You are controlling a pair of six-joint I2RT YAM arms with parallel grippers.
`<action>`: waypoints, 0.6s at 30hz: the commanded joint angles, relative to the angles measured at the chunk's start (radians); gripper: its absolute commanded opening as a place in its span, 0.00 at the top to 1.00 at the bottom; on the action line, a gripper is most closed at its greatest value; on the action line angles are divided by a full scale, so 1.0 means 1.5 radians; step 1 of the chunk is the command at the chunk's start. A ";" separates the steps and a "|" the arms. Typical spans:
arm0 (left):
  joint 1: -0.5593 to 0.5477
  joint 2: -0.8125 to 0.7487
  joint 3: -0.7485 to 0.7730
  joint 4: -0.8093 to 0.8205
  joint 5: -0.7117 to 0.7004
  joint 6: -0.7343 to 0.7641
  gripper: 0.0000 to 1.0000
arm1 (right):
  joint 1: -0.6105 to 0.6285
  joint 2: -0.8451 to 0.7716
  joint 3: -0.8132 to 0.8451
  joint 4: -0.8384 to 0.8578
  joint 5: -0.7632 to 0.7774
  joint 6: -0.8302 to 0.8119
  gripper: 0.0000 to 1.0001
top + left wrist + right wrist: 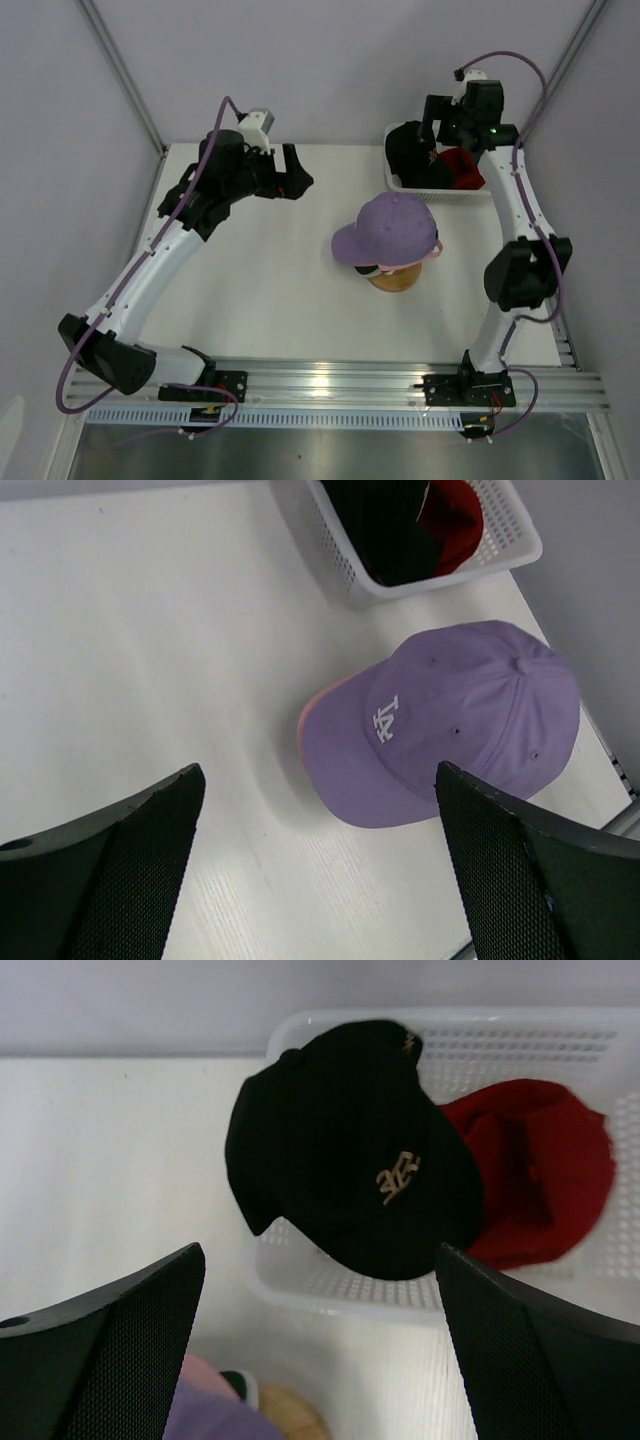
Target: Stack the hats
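Note:
A lavender hat (392,226) tops a stack on a round wooden stand (396,281); a pink hat's brim (432,250) and a white and dark green one (368,268) peek out beneath it. A black hat (408,150) and a red hat (463,168) lie in the white mesh basket (440,191). My left gripper (298,172) hovers open to the left of the stack, with the lavender hat (450,730) ahead of its fingers. Above the basket, my right gripper (440,125) is open, facing the black hat (350,1150) and the red hat (540,1170), and holds nothing.
The basket (330,1295) stands at the table's back right, just behind the stack. In the right wrist view the wooden stand (290,1415) shows below the basket. Walls close in behind the table and on both sides.

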 commanded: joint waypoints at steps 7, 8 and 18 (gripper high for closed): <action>0.001 0.094 0.135 -0.062 -0.003 0.054 0.04 | 0.000 0.292 0.271 -0.009 -0.130 -0.083 0.00; 0.001 0.101 0.150 -0.063 -0.008 0.054 0.04 | -0.001 0.303 0.280 0.004 -0.125 -0.084 0.00; 0.001 0.174 0.213 -0.076 -0.015 0.058 0.05 | -0.081 0.327 0.289 0.060 -0.052 -0.011 0.01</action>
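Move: The black hat in the basket lies about 16 cm ahead of the right hand, 3 cm to its left and roughly 25 cm below. The red hat beside it is some 13 cm ahead, 11 cm to the hand's right, at much the same depth; the purple hat on the stack is about 12 cm back, 10 cm left and 19 cm down. From the left hand, the black hat is roughly 33 cm ahead, 29 cm right and 25 cm below. With its fingers staying wide open and empty, the right hand swoops forward and down over the basket towards the black hat, sinking about 12 cm and yawing some 10 degrees counter-clockwise, then lifts 2 to 3 cm while still easing forward, for about 12 cm of forward travel in all, its fingertips still above the black hat. The left hand, also open and empty, drifts about 5 cm forward and slightly right, bobbing up a little before it sinks again, well clear of the purple hat. ##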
